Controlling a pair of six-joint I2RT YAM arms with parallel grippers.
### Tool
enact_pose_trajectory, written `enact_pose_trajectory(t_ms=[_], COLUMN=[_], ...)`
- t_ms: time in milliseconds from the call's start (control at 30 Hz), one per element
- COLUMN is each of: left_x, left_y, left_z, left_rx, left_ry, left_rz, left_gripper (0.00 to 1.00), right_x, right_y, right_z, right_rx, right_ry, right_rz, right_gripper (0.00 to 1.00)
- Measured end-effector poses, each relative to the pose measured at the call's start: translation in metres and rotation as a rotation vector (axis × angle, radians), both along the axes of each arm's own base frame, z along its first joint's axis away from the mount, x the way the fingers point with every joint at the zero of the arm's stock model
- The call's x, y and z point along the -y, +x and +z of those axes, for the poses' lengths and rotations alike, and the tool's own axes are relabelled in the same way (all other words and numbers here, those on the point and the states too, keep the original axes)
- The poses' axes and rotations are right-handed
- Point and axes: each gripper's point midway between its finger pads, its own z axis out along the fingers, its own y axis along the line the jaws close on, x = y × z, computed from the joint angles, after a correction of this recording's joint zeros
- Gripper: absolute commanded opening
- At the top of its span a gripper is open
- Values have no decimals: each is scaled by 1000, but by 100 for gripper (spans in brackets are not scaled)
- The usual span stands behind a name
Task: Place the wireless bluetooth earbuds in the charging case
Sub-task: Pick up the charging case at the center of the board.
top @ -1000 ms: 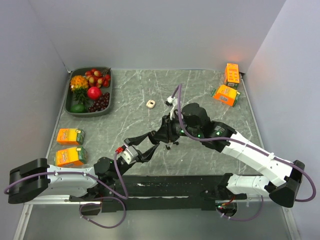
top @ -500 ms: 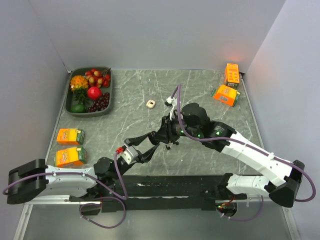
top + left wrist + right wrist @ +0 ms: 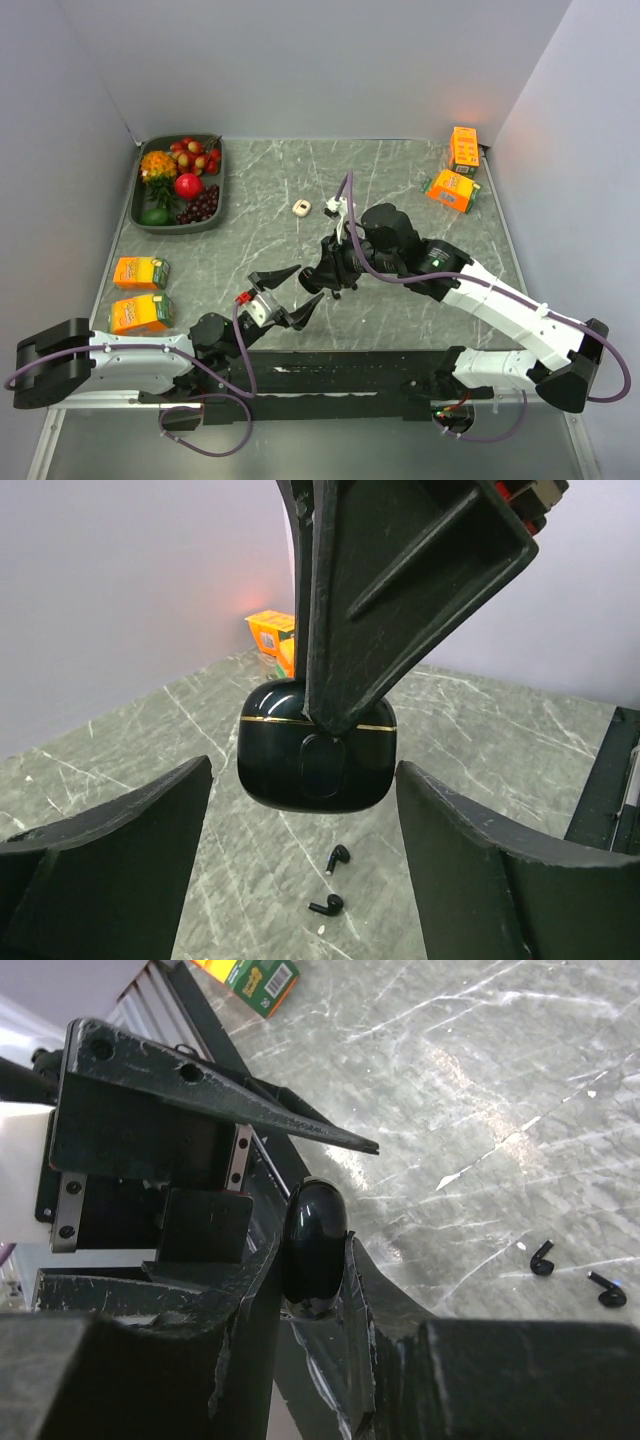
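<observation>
The charging case is glossy black with a thin gold seam, and its lid is shut. It hangs above the table with my right gripper shut on it from above. My left gripper is open, one finger on each side of the case with a gap on both sides. The two wireless bluetooth earbuds lie loose on the marble table below the case; the right wrist view shows them as well. From above, both grippers meet near the table's middle front.
A fruit tray stands at the back left. Two orange cartons lie at the left edge, and two orange boxes at the back right. A small beige object sits behind the grippers.
My left gripper's fingers have spread wide apart and drawn back a little from the case. The right gripper still holds the case in about the same place.
</observation>
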Motion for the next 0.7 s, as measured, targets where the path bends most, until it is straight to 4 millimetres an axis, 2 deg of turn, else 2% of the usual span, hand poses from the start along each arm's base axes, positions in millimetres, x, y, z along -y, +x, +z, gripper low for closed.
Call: enact_pose_trajectory(t_ms=[167,467,633,667,700], left_x=[1,5,8,8,8], left_y=[-1,-5,-7,-7,-7], left_z=[-1,-3,-5,-5,-5], left_rx=[-5,-1,-4,-5,-6], left_ry=[0,16,31,30,31], left_rz=[-8,-36,-51,-52,-52], left_gripper=[79,63,42,29,22], right_x=[1,0,0,0,0], right_y=[-3,-5,-5,-4,-5], right_z=[-2,-8,-10,-10,-10], right_rx=[3,-6,-9,-10,-10], right_ry=[-11,-27,-32,-32,-33], right_rz=[23,45,47,47,48], right_gripper=[0,0,0,0,0])
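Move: The black charging case is already pinched in the right fingertips, its middle about 1 cm left of that hand's point and 1 cm below. It also stands between the open left fingers, level fore and aft, roughly 1 cm to the right of the left hand's point and 1 cm above. From the left hand the near earbud lies on the table some 5 cm ahead, 7 cm right and 22 cm down; the far earbud about 7 ahead, 10 right, just as low. The left fingers close on the two sides of the charging case and pinch it, while the right hand keeps its own hold. To get there the left hand edges about 1 cm right and slightly less back, sinking a little, as the right hand lowers the case some 1 cm and eases back half as far, with hardly any wrist turn. ##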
